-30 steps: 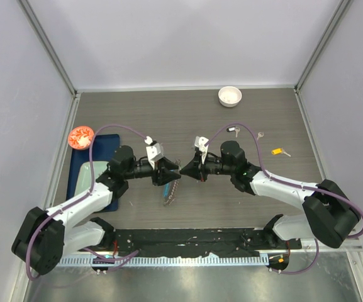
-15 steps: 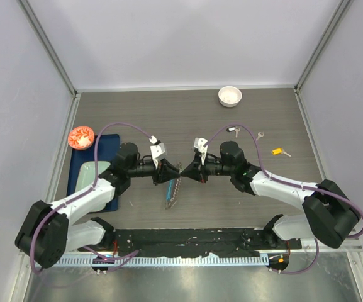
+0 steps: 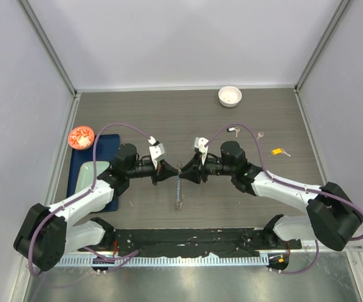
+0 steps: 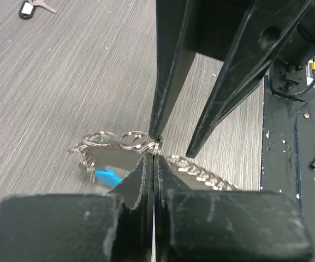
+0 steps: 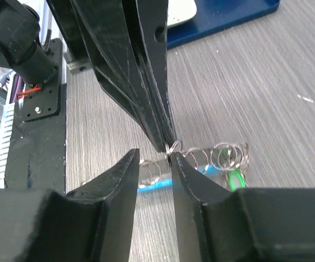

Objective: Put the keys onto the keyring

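The keyring (image 3: pixel 179 192), silver links with a blue segment (image 4: pixel 108 176), hangs between both grippers over the table's middle. My left gripper (image 3: pixel 173 170) (image 4: pixel 153 158) is shut on one of its top rings. My right gripper (image 3: pixel 184 171) (image 5: pixel 153 159) faces it with jaws open around the same spot, one finger (image 5: pixel 182 169) touching the ring. A green-tagged key (image 5: pixel 233 178) hangs on the keyring's small rings. Loose keys lie at the back right: a black-tagged key (image 3: pixel 232 129), a plain key (image 3: pixel 259 134) and a yellow-tagged key (image 3: pixel 280 151).
A white bowl (image 3: pixel 229 95) stands at the back. A blue tray (image 3: pixel 87 171) with a pale dish lies at the left, with a red-orange item (image 3: pixel 80 136) behind it. Purple cables arch over both arms. A black rail (image 3: pixel 187 239) runs along the near edge.
My left gripper has closed onto the keyring's top ring and my right gripper has opened off it. The keyring has shifted slightly right and now hangs straighter.
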`<state>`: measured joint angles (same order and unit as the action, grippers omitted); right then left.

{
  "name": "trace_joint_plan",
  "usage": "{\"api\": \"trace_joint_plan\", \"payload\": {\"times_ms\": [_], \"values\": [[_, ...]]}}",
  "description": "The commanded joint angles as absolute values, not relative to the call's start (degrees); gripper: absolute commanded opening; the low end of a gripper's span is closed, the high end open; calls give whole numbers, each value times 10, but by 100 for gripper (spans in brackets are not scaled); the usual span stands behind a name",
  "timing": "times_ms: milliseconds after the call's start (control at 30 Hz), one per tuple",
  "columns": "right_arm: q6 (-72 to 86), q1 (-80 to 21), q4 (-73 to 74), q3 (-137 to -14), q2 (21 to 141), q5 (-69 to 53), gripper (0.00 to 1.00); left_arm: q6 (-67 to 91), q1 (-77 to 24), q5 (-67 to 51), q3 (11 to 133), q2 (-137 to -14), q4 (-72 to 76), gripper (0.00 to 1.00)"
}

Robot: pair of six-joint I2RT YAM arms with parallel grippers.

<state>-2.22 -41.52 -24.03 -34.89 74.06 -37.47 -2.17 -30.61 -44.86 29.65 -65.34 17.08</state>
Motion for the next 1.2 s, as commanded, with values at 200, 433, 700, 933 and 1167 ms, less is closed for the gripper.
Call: {"api": "trace_joint_plan", "payload": {"times_ms": [200,433,700,933,1167], "values": [[21,-421,-179,-403,668,-241,64,-32,-308,-441,252,-617,242,0],[52,-424,-120,-424,678,-210,64,-42,-308,-441,233,-589,263,0],[58,-454,-114,-443,726,-197,63,-48,-308,-450,232,-581,265,0],[72,-460,-95,-458,728,-120,63,-87,-335,-325,265,-586,210,0],[97,-460,-109,-407,664,34,64,-79,-391,-166,387,-688,37,0]]}}
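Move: From the right hand, the green-tagged key hangs about 4 cm ahead, 1 cm left and 3 cm below. The wire coil of the keyring, still pinched by the left hand, is within 1 cm of its pads; the keyring's blue strip lies some 5 cm back, 1 cm left and 5 cm lower. From the left hand, that key is about 4 cm ahead, 1 cm right and 3 cm below. Right fingers open wider; the hand rises 4 cm, sinks, then goes forward alongside the keyring the left keeps pinched. ##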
